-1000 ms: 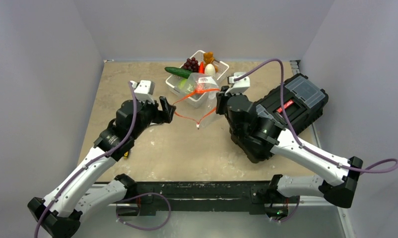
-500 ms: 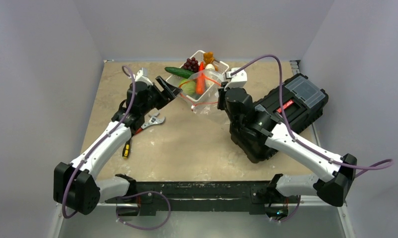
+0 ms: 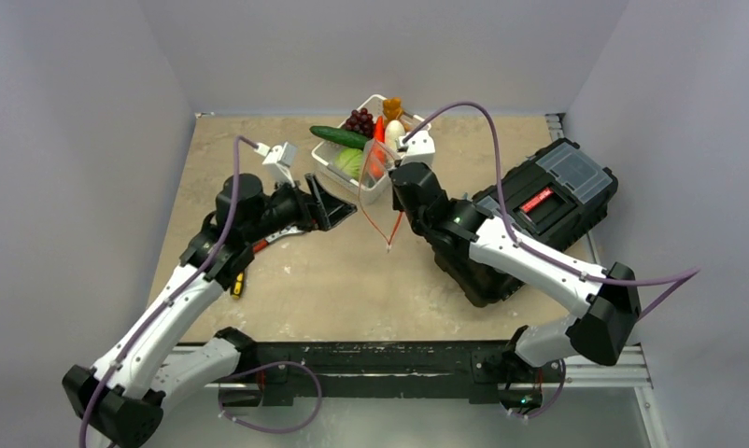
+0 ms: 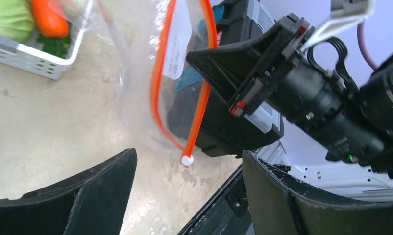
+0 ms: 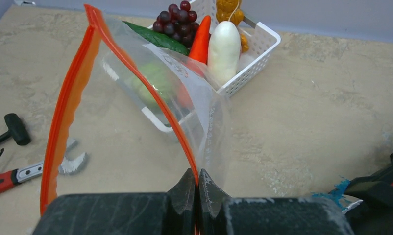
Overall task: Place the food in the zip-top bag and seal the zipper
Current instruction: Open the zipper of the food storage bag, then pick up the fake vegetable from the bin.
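My right gripper (image 5: 197,182) is shut on the red-orange zipper (image 5: 69,112) of the clear zip-top bag (image 5: 204,107), which hangs off the table with its mouth gaping. The zipper's white tab (image 4: 186,160) dangles at its low end. My left gripper (image 4: 188,156) stands open and empty, facing the bag's mouth from the left, a short way off. The food lies in the white basket (image 5: 256,54) behind the bag: grapes (image 5: 177,19), cucumber (image 5: 155,38), carrot (image 5: 201,44), a white oval piece (image 5: 224,46) and cabbage (image 5: 153,81) seen through the plastic. From above, the bag (image 3: 375,166) hangs beside the right gripper (image 3: 396,191).
A black toolbox (image 3: 529,219) lies at the right under the right arm. A red-handled wrench (image 5: 3,181) and a black mallet (image 5: 15,129) lie on the table at the left. A yellow-handled screwdriver (image 3: 235,283) sits beside the left arm.
The right gripper lowered the bag in front of the basket, and its mouth now hangs narrower. The left gripper swung up toward the basket, then back down, its jaws a little wider.
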Controlling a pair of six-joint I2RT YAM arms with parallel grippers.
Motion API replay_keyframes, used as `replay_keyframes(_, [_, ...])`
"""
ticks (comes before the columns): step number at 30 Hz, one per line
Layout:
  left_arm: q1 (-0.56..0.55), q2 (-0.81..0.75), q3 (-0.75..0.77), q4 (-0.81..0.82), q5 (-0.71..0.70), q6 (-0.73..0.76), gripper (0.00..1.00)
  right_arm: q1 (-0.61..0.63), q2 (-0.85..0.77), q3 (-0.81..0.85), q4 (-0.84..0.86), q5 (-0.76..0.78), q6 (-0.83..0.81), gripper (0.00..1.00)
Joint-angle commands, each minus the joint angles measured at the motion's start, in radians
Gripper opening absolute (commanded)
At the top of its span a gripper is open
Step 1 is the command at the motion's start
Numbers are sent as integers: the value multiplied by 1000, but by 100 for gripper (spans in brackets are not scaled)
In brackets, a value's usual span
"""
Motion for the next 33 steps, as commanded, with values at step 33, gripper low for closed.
replay_keyframes(33, [117, 710, 641, -139, -147, 154, 79, -375, 615, 643, -224, -10, -37, 0])
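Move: The basket of food, the left hand's likely goal, has its middle about 31 cm ahead of that open hand, 7 cm right and 25 cm below; inside it the cabbage sits roughly 25 cm ahead and 2 cm right of the hand, the carrot some 30 cm ahead and 8 cm right. From the right hand, which already pinches the bag's mouth edge, the basket is about 23 cm ahead, 5 cm left and 21 cm lower, the white radish 24 cm ahead and 1 cm right. The bag, still pinched by its zipper edge in the shut right fingers, is carried about 16 cm forward and 8 cm right to beside the basket, rising first and then sinking below its starting height, with a clockwise turn of some 20 degrees. The left hand, fingers staying wide open, swings left, then reaches forward and down towards the basket, easing back right and turning counter-clockwise. ##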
